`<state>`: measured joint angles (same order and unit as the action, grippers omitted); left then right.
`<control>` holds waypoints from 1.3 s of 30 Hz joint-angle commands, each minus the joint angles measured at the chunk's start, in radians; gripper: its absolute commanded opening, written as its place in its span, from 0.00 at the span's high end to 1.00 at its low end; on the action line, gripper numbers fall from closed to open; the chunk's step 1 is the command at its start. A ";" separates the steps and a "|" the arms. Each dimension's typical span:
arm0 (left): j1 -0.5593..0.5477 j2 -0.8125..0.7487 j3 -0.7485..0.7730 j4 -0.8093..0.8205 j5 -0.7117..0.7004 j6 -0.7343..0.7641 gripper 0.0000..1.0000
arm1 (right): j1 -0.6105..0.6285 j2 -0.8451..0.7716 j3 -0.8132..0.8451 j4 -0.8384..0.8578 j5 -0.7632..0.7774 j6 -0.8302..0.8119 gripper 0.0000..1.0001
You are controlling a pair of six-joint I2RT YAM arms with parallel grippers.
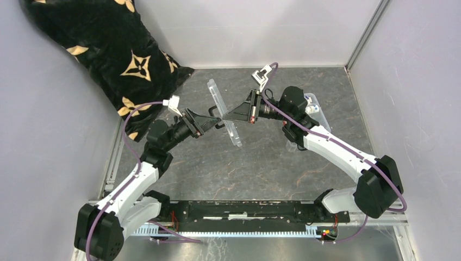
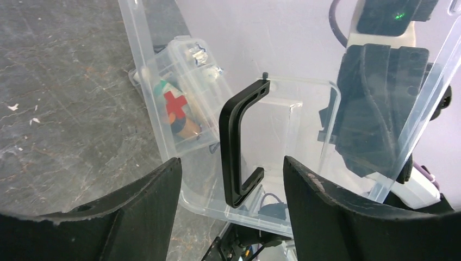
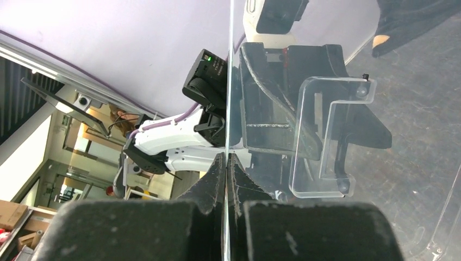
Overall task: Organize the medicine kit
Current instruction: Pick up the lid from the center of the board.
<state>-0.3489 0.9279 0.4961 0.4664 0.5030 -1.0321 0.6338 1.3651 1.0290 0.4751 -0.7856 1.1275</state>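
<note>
The flat clear lid (image 1: 224, 111) of the medicine kit hangs on edge above the table's middle. My right gripper (image 1: 232, 114) is shut on its rim; in the right wrist view the fingers (image 3: 225, 163) pinch the thin edge of the lid (image 3: 326, 179). My left gripper (image 1: 215, 120) faces the lid from the other side. Its jaws (image 2: 232, 168) stand open on either side of the black handle (image 2: 234, 141), with a gap on each side. The clear box with the red cross (image 2: 179, 106) (image 1: 317, 111) shows through the lid, and lies behind the right arm.
A black pillow with gold flowers (image 1: 108, 49) fills the back left corner. Grey walls close in the left, back and right sides. The dark stone table top (image 1: 244, 168) lies below the lid.
</note>
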 commanded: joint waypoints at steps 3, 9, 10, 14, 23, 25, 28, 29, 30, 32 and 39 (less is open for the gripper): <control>-0.013 0.026 0.047 0.098 0.043 -0.052 0.29 | -0.005 -0.024 -0.002 0.119 -0.016 0.045 1.00; -0.027 0.036 0.061 0.110 0.039 -0.060 0.43 | -0.005 -0.019 -0.016 0.149 -0.014 0.073 1.00; -0.027 0.036 0.060 0.111 0.038 -0.064 0.47 | -0.006 -0.020 -0.017 0.146 -0.012 0.071 1.00; -0.030 0.034 0.061 0.112 0.037 -0.069 0.60 | -0.013 -0.021 -0.016 0.107 0.002 0.039 1.00; -0.030 0.023 0.066 0.058 0.020 -0.052 0.96 | -0.052 -0.060 0.002 -0.144 0.099 -0.149 0.98; -0.029 0.020 0.078 0.016 0.007 -0.029 0.98 | -0.067 -0.078 0.018 -0.243 0.157 -0.236 0.87; -0.030 0.017 0.108 -0.082 -0.016 0.019 0.98 | -0.093 -0.102 0.061 -0.418 0.252 -0.376 0.76; -0.029 0.019 0.122 -0.134 -0.025 0.038 0.98 | -0.102 -0.109 0.079 -0.463 0.286 -0.425 0.70; -0.029 0.020 0.141 -0.183 -0.038 0.062 0.98 | -0.114 -0.114 0.099 -0.541 0.329 -0.479 0.65; -0.029 0.030 0.184 -0.289 -0.067 0.115 0.98 | -0.125 -0.127 0.158 -0.679 0.447 -0.592 0.56; -0.030 0.104 0.329 -0.570 -0.128 0.243 0.98 | -0.179 -0.136 0.241 -0.964 0.927 -0.857 0.43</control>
<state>-0.3737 0.9936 0.7303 0.0799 0.4198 -0.9119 0.4831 1.2488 1.2171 -0.2802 -0.2062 0.4824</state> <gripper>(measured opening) 0.070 0.550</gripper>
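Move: The lid's black handle stands between and just past the left hand's open fingers, about 1 cm ahead, 2 cm right and 1 cm up; the lid's clear panel stands upright some 3 cm ahead and 5 cm right, 1 cm up. The right hand still pinches the upper rim; from it the handle lies roughly 3 cm ahead, 5 cm left and 8 cm down. The filled box sits about 8 cm ahead, 36 cm right and 22 cm below the left hand. The left gripper pinches the handle; the right releases the rim and swings some 15 cm right and forward. ##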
